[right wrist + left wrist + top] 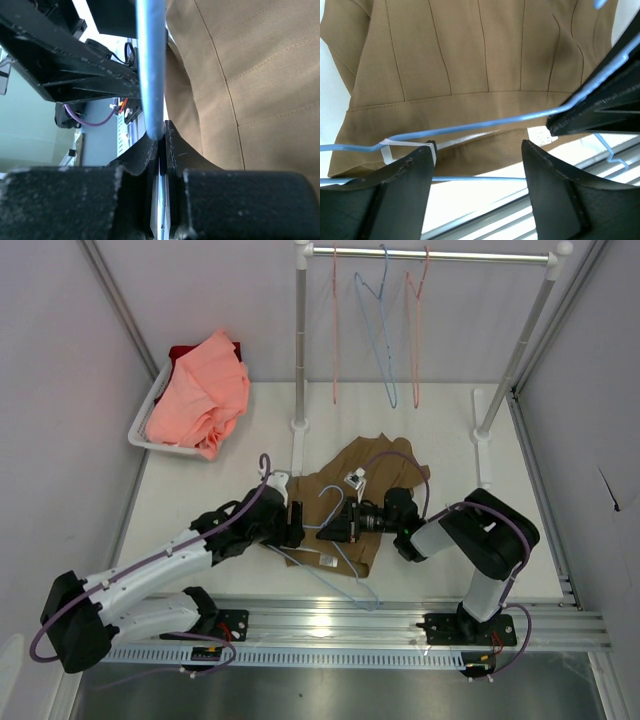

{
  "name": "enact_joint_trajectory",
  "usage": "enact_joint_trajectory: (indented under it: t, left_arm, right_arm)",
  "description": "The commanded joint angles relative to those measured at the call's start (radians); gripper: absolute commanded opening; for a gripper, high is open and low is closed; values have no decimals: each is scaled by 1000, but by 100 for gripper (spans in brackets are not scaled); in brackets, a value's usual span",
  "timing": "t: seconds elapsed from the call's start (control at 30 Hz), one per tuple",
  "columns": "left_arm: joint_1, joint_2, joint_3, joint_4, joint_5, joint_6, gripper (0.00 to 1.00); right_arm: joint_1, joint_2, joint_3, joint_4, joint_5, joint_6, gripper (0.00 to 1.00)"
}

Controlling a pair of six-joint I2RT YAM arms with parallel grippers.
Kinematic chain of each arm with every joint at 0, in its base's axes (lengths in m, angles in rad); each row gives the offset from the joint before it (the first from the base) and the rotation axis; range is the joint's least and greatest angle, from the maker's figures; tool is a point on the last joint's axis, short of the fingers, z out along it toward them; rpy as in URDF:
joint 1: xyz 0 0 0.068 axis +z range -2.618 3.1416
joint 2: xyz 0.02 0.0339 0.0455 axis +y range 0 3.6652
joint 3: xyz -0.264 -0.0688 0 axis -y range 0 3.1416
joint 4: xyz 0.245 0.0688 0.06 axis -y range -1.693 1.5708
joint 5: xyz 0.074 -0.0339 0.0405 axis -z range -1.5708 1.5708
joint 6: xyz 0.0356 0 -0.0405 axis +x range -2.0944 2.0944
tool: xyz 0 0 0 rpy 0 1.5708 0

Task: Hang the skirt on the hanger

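The tan-brown skirt (350,495) lies flat in the middle of the table. The pale blue hanger (340,555) lies across its near end, with the hook over the fabric. My right gripper (336,524) is shut on the hanger's wire; in the right wrist view the wire (150,65) runs straight into the closed gripper (162,140), with the skirt (250,75) just beside it. My left gripper (296,523) is open at the skirt's waistband edge. In the left wrist view its gripper (477,172) straddles a hanger wire (485,121) above the skirt (470,60), gripping nothing.
A white basket (140,430) at the far left holds a salmon-pink garment (200,390). A clothes rack (430,255) at the back carries two pink hangers (415,330) and another blue one (378,335). Its post (300,340) stands behind the skirt. A metal rail (350,625) runs along the near edge.
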Motion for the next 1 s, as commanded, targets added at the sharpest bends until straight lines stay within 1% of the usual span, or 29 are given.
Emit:
enact_joint_trajectory:
  t: [0.0, 0.07, 0.1, 0.13, 0.2, 0.23, 0.27, 0.3, 0.37, 0.5, 0.57, 0.6, 0.67, 0.73, 0.77, 0.8, 0.83, 0.87, 0.97]
  left_arm:
    - [-50, -93, 3, 123, 77, -81, 75]
    - [-72, -107, 6, 68, 26, -93, 77]
    - [-96, -109, 11, 7, -8, -115, 77]
    - [-106, -106, 20, -32, -85, -130, 78]
    - [-127, -89, 64, -165, -169, -195, 80]
    - [-133, -73, 83, -204, -208, -221, 83]
    - [-143, -70, 92, -233, -280, -239, 88]
    - [-161, -64, 103, -280, -311, -276, 88]
    - [-178, -67, 109, -301, -365, -299, 88]
    - [-219, -89, 141, -308, -381, -308, 90]
    - [-219, -81, 152, -327, -379, -307, 91]
    - [-221, -54, 170, -374, -388, -308, 91]
    - [-222, -26, 196, -413, -404, -313, 92]
    - [-228, -47, 172, -349, -384, -290, 93]
    - [-228, -62, 161, -300, -366, -255, 93]
    - [-227, -84, 152, -195, -329, -235, 94]
    - [-225, -79, 144, -152, -316, -218, 94]
    - [-219, -66, 147, -87, -307, -190, 95]
    - [-212, 49, 181, -7, -284, -144, 94]
  right_arm:
    - [38, 19, 69, -26, 10, -52, 0]
    - [38, 19, 82, -49, 12, -75, 0]
    - [38, 19, 85, -67, 13, -80, 0]
    - [38, 19, 89, -75, 13, -89, 0]
    - [38, 19, 93, -86, 15, -92, 0]
    - [38, 19, 93, -89, 15, -97, 0]
    - [38, 19, 94, -94, 15, -101, 0]
    - [38, 21, 96, -98, 16, -104, 0]
    - [38, 21, 97, -100, 18, -106, 0]
    - [38, 22, 102, -141, 23, -132, 0]
    - [39, 19, 103, -155, 30, -143, 0]
    - [39, 19, 102, -161, 32, -147, 0]
    - [39, 25, 105, -160, 26, -147, 0]
    - [45, 27, 105, -163, 30, -153, 0]
    - [47, 25, 109, -178, 35, -158, 0]
    - [53, 24, 111, -187, 38, -166, 0]
    - [56, 21, 114, -196, 42, -176, 0]
    - [61, 21, 116, -210, 50, -182, 0]
    - [73, 19, 122, -229, 56, -193, 0]
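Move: The white skirt loop hangs over the blue hanger's left shoulder, about 4 cm to the left of the left hand and 2 cm below, right at its fingertip. The hanger's neck, pinched in the right gripper, is some 6 cm to the left hand's right, level with it; the skirt's tag lies 3 cm back, 4 cm right and 9 cm down. From the right hand the loop is roughly 10 cm left and 2 cm below. Draw the left gripper back and to its left about 3 cm, spreading the fingers wider to slip clear of the white loop, then raise it to 5 cm above its start, turning some 10 degrees counter-clockwise and swinging back right at the end. Keep the right gripper shut on the hanger's neck, easing it left and then down over the skirt by 2–3 cm, its fingertips dipping slightly. ##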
